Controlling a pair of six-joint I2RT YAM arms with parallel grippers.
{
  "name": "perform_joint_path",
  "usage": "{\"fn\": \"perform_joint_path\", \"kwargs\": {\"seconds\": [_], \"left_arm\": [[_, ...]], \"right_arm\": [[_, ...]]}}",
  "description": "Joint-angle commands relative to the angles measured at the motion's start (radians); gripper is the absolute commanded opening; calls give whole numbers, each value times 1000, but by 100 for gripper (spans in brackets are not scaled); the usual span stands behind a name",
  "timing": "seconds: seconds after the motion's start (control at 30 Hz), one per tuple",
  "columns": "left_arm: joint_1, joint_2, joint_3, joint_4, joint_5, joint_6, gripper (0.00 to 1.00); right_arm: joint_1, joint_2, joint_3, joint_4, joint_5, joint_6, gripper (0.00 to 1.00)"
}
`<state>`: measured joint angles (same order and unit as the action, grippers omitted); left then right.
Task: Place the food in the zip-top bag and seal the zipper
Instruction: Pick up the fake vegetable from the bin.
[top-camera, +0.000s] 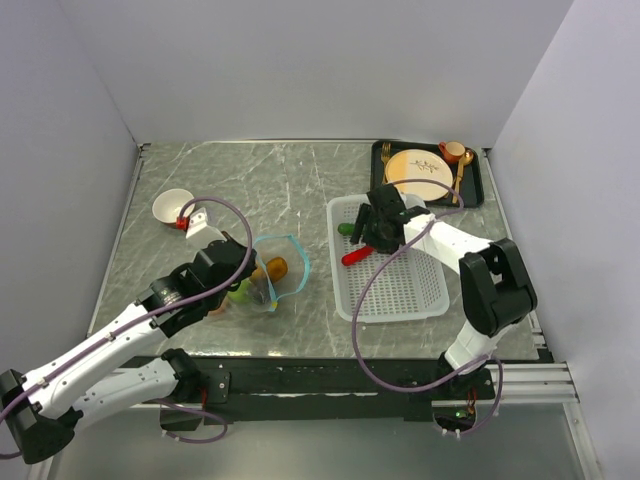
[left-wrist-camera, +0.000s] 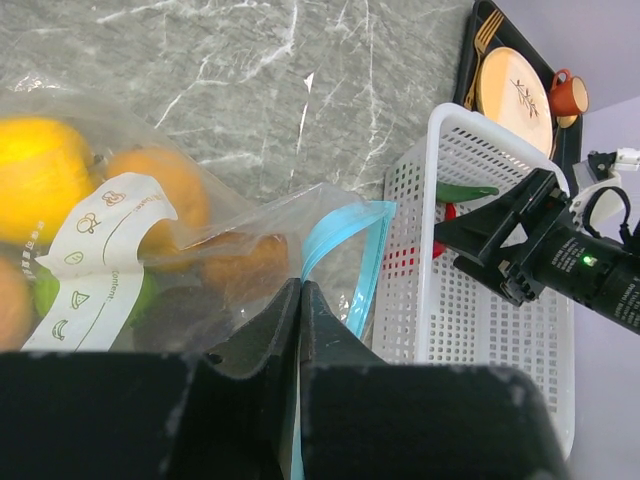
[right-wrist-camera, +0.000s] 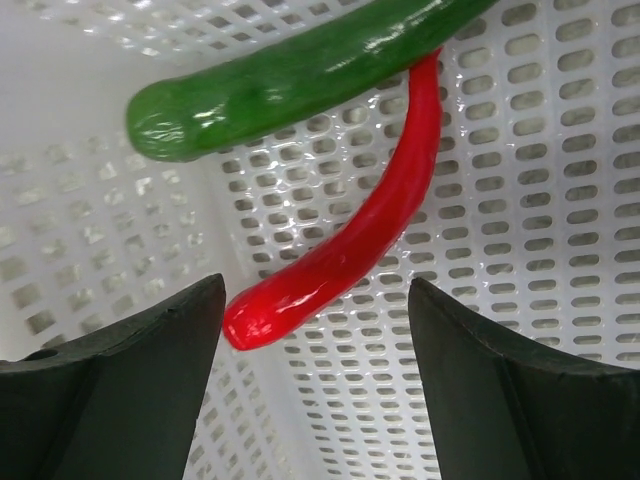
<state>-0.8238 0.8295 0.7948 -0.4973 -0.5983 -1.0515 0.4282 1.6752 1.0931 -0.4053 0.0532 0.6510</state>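
The clear zip-top bag lies left of centre with its light blue zipper standing open in a loop. Inside it are a yellow round, an orange round and other food pieces. My left gripper is shut on the bag's zipper edge. My right gripper hangs open inside the white basket, its fingers on either side of the tip of the long red pepper. The green pepper lies just beyond, crossing the red one.
A black tray at the back right holds a tan plate, an orange cup and gold cutlery. A small white bowl sits at the left. Grey walls close in on three sides.
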Motion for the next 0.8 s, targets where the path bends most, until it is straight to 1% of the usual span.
{"fn": "perform_joint_path", "kwargs": {"seconds": [0.0, 0.07, 0.17, 0.67, 0.77], "left_arm": [[5, 19, 34, 20, 2, 16, 7], [5, 31, 40, 23, 8, 21, 7], [5, 42, 41, 29, 15, 24, 7], [5, 45, 38, 32, 17, 30, 7], [5, 39, 34, 29, 14, 27, 7]], "right_arm": [[-6, 23, 22, 10, 33, 13, 80], [-6, 35, 22, 13, 31, 10, 80], [-6, 55, 27, 10, 30, 1, 76], [-9, 67, 45, -35, 66, -99, 47], [-9, 54, 50, -53, 91, -139, 43]]}}
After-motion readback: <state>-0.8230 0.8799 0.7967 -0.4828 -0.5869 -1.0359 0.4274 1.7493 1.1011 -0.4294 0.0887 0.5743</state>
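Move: The red pepper's middle is almost straight beneath the right gripper, about 1 cm ahead and 4 cm down, its thick end running back and left. The green cucumber's middle lies some 6 cm ahead of the right gripper at the same depth, and the bin's left wall about 7 cm to the gripper's left. Seen from the left gripper, the pepper is about 23 cm right, 3 cm ahead and 17 cm lower. Lower the open right gripper about 3 cm into the bin, easing roughly 1 cm right late on, so its fingertips straddle the thick half of the red pepper. Part-way down, begin closing to about half open, bringing the left finger against the pepper's side. Keep the left gripper shut on the bag's zipper edge, letting it sink about 1 cm. ##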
